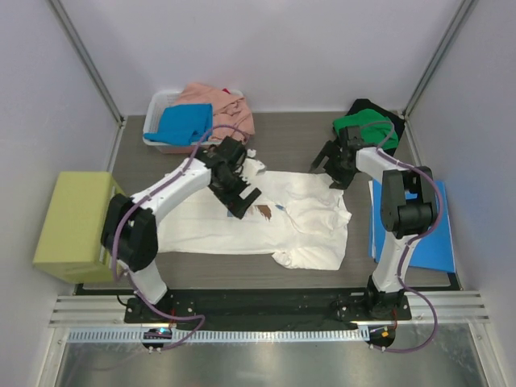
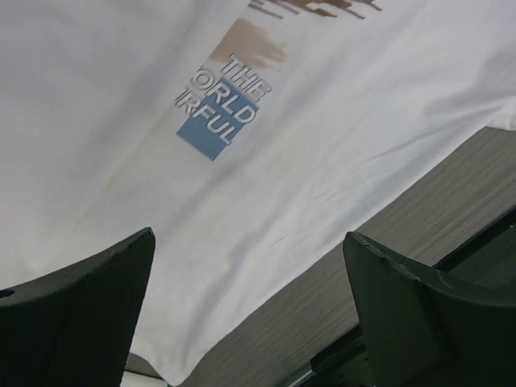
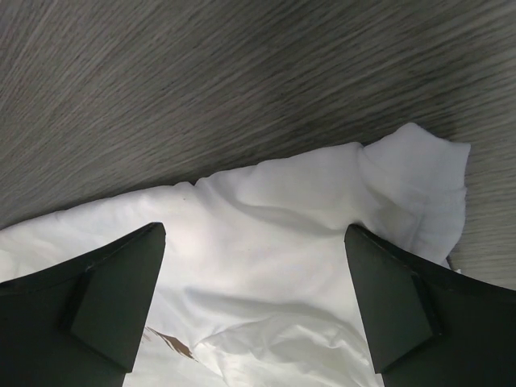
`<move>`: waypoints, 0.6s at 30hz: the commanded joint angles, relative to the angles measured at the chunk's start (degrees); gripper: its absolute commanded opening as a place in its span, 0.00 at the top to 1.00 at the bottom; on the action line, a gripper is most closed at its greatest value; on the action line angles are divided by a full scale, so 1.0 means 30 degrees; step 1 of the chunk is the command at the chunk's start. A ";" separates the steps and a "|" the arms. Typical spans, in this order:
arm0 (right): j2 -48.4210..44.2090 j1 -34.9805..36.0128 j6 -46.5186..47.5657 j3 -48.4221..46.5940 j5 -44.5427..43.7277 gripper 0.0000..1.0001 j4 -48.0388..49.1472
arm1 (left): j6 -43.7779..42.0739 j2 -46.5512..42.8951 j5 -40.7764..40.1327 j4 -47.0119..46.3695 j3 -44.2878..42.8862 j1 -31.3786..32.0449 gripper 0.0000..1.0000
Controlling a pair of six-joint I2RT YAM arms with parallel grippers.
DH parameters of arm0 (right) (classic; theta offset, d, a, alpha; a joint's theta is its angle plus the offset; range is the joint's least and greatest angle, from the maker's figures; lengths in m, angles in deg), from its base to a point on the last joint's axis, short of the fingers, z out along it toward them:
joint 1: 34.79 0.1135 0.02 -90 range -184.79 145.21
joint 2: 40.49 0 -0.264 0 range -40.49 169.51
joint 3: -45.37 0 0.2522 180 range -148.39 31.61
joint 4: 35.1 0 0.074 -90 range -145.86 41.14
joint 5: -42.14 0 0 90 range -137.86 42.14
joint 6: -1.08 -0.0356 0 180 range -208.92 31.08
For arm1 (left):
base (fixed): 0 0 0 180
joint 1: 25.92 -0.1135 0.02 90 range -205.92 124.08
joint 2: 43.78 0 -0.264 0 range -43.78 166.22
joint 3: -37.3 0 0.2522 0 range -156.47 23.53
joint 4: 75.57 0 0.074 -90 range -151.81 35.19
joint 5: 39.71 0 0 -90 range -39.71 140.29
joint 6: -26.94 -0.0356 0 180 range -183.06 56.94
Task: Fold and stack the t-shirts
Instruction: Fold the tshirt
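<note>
A white t-shirt (image 1: pixel 266 218) with a small blue-and-brown chest print (image 2: pixel 222 113) lies spread on the table, its right part rumpled. My left gripper (image 1: pixel 238 192) hangs open above the shirt's upper middle, beside the print, and holds nothing. My right gripper (image 1: pixel 332 168) is open too, over the shirt's far right corner (image 3: pixel 419 173). A green t-shirt (image 1: pixel 367 127) lies on a black one (image 1: pixel 379 107) at the back right. Bright blue (image 1: pixel 184 123) and salmon pink (image 1: pixel 222 103) t-shirts fill the white basket (image 1: pixel 157 109).
A flat blue folder (image 1: pixel 419 234) lies at the right edge beside the right arm. A yellow-green box (image 1: pixel 74 226) stands at the left. Grey walls close in the table on three sides.
</note>
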 commanded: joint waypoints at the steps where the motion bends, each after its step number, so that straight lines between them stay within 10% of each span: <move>1: 0.0566 -0.0080 -0.0200 -0.0425 0.0126 0.00 0.0477 | 0.0587 0.3245 -0.0752 -0.0157 -0.2701 0.2729 0.00; 18: 0.0918 -0.0021 -0.0200 0.0806 0.1328 0.00 0.1357 | 0.3838 0.9966 -0.1807 -0.2061 -0.9590 0.6428 0.00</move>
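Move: The t-shirt's turned-in right part lies about 18 cm to the left hand's right, level with it and some 9 cm below; the print's lettering is about 4 cm ahead and 1 cm left of that hand, the brown patch 4 cm ahead and 6 cm right. The right hand is low over the far edge, the shirt's far right corner roughly 6 cm to its right, 1 cm ahead and 2 cm lower; the green cloth is 12 cm ahead and 12 cm right. The left hand sweeps quickly to the right, about 17 cm across the printed front to the t-shirt's turned-in right part, setting off nearly level, then sinking some 7 cm close above the white cloth, slowing as it gets there, fingers kept wide open and the wrist turned about 10 degrees clockwise. The right hand practically stays in place at the far edge near the corner, its open fingers low on either side of the cloth, and neither hand closes. ##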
